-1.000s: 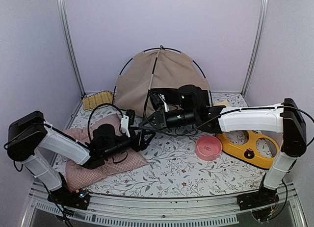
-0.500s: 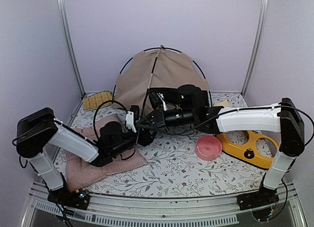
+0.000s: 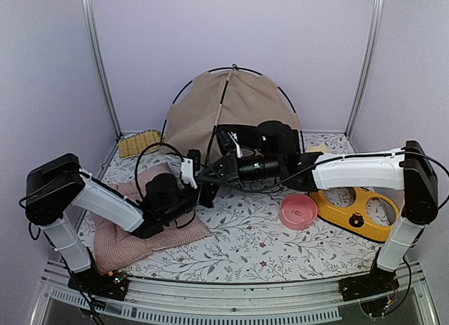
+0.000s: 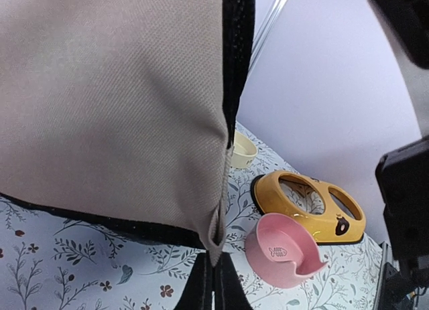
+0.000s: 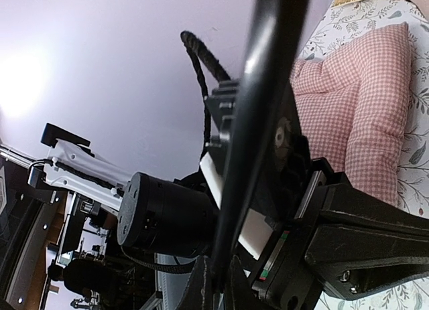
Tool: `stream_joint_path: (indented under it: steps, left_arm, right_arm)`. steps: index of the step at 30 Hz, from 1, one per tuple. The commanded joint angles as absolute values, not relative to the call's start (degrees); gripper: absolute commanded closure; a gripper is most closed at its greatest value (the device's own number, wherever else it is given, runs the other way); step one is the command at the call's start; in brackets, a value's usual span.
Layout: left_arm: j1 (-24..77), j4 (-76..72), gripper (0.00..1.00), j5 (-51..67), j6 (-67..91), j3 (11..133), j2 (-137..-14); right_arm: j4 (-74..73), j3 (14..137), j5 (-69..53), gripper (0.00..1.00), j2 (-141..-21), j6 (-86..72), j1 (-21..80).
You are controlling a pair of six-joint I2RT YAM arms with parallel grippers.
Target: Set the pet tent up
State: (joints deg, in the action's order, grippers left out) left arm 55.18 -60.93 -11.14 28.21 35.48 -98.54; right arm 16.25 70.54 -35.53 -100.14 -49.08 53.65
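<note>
The pet tent stands as a beige dome with thin black poles at the back of the table. In the left wrist view its beige fabric with a black hem fills the frame, and my left gripper is shut on the fabric's lower corner. In the top view my left gripper lies low at the tent's front edge. My right gripper is just above it. In the right wrist view my right gripper is shut on a black tent pole.
A pink checked cushion lies under my left arm. A pink bowl and a yellow feeder stand sit at the right, with a small cream bowl behind them. A bamboo mat lies at the back left.
My left gripper has moved a little at the tent's front edge and has shut on the fabric corner. The right gripper has kept its hold on the pole.
</note>
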Motion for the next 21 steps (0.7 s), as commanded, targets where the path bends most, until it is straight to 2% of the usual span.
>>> stream_joint_path:
  steps: [1,21]
  left_arm:
    - [57.6,-61.3,1.00,-12.7,23.7,32.5,-97.1]
    - [66.4,-51.2,1.00,-26.7,14.0,26.7,-89.1]
  right_arm:
    - [18.3,69.8,-32.3,1.00,-96.9,-47.5,52.4]
    - [19.4,68.7,-14.9,1.00,-95.4,-43.4,50.5]
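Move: The left fingers are already shut on the tent corner. The right fingers already hold the black pole, and their grip on it is about 5 cm back from the left hand and 8 cm above it, level sideways. From the right hand, the tent corner is thus about 5 cm ahead and 8 cm below. The pink bowl lies some 31 cm right of the left hand, 4 cm farther out and 14 cm down; the checked cushion's middle is roughly 26 cm left, 2 cm back and 15 cm down. Back towards the robot by about 4.5 cm, also to the left and slightly down, the left hand draws the pinched tent corner along, rolling so its left side rises some 10 degrees. Above it the right hand keeps its grip on the pole and carries it forward about 3.5 cm and a little right, turning clockwise; both grippers stay shut. ##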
